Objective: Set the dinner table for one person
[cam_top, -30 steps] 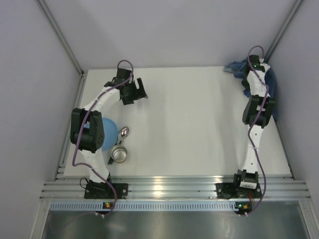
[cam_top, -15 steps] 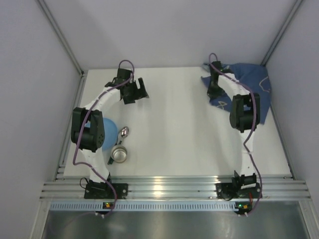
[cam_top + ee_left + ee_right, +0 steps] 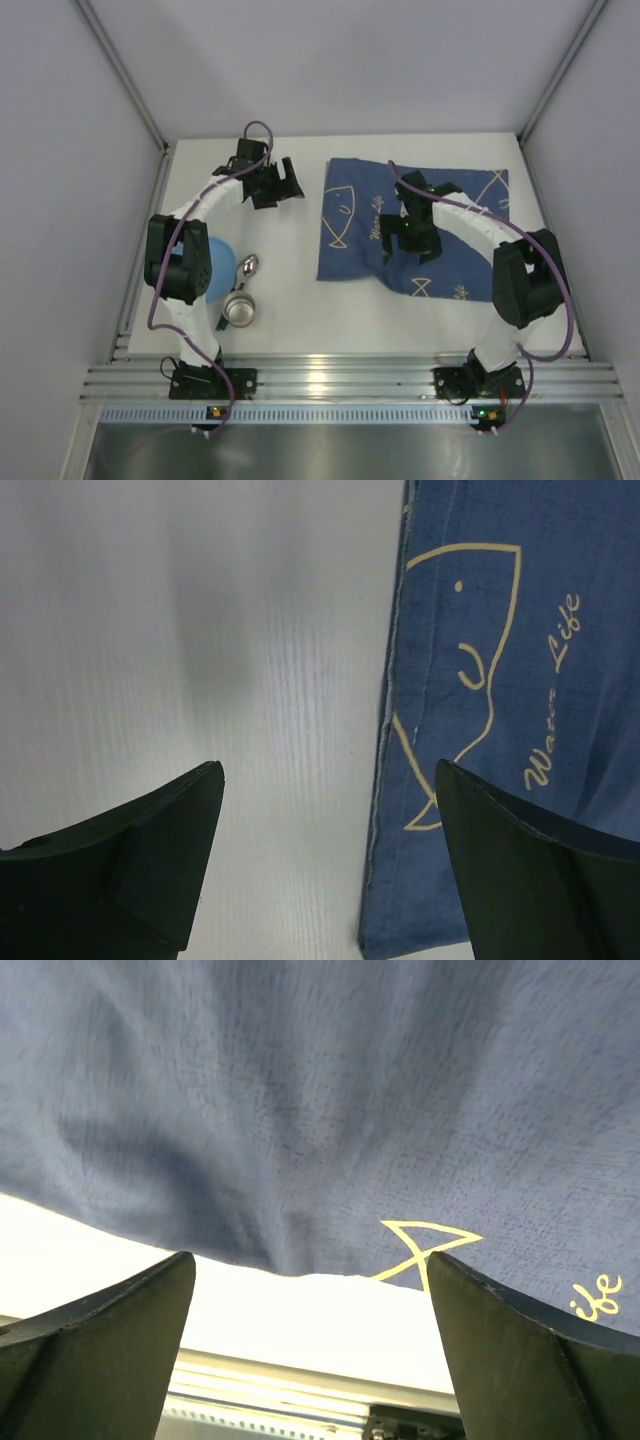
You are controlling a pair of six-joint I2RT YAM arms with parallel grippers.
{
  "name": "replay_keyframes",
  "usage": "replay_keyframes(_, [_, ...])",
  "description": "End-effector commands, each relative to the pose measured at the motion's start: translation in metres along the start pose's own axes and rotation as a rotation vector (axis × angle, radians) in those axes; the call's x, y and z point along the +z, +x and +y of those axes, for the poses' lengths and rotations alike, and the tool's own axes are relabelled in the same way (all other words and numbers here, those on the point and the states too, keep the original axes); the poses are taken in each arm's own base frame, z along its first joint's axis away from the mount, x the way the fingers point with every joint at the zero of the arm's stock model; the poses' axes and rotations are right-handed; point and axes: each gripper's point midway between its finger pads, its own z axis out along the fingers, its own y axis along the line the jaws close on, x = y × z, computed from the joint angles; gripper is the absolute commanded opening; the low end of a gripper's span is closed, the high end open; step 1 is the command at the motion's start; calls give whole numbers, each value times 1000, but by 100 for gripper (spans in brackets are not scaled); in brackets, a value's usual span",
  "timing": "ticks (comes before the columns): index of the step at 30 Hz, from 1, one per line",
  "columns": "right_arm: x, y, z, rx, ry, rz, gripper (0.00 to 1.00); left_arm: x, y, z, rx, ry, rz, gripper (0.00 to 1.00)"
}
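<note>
The dinner table (image 3: 300,310) is a white top with a dark blue fish-print cloth (image 3: 440,215) lying spread over its right half. My right gripper (image 3: 408,245) hangs over the cloth's middle, open and holding nothing. In the right wrist view the right gripper (image 3: 310,1260) stands over the cloth (image 3: 330,1090) where its near edge meets the bare table (image 3: 300,1310). My left gripper (image 3: 283,188) is open just left of the cloth's far left corner. In the left wrist view the left gripper (image 3: 328,770) spans the cloth's (image 3: 500,680) left hem and the table (image 3: 200,630).
A blue bowl (image 3: 218,268), a metal spoon (image 3: 248,265) and a metal cup (image 3: 240,311) sit at the near left, beside the left arm. Aluminium rails (image 3: 340,380) run along the near edge. Grey walls close in the back and sides.
The right arm swung left from the far right corner, drawing the bunched cloth out flat across the table, and its jaws opened and let it go. The left arm barely moved.
</note>
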Motion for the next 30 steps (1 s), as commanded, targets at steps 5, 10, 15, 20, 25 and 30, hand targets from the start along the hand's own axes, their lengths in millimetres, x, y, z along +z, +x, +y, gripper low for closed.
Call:
replay_keyframes(5, [-54, -41, 18, -3, -75, -197, 100, 12, 41, -52, 145, 160, 102, 91])
replay_keyframes(10, [-64, -54, 13, -10, -45, -242, 100, 40, 97, -65, 250, 75, 261, 91])
replay_keyframes(15, [-53, -52, -6, 39, -28, -211, 100, 57, 106, -53, 291, -55, 279, 91])
replay_keyframes(20, [-53, -52, -12, 62, -33, -215, 100, 67, 100, -34, 302, -191, 286, 91])
replay_keyframes(25, [-53, -46, -17, 76, -28, -218, 100, 68, 99, -28, 344, -256, 258, 90])
replay_keyframes(30, [-47, -39, -23, 83, -19, -199, 100, 83, 120, -24, 348, -242, 337, 66])
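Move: The tablecloth's left edge, just beyond the fish's tail, lies about 10 cm to the left hand's right, 4 cm back towards the base and 9 cm below. From that hand the spoon lies roughly 17 cm back and 5 cm to the left, the plate some 18 cm back and 15 cm to the left. The same cloth edge is about 14 cm ahead of the right hand, 21 cm to its left and 6 cm lower. The tablecloth's left edge is where the left hand heads: right and down, a little back, overshooting about 11 cm right before easing 2–3 cm left again, 8 cm lower in all. It rolls some 20 degrees, left side up, straddles the edge and starts closing. The right hand, wide open, rises 5 cm off the cloth and moves forward 4 cm, then drifts right and sinks slightly. ##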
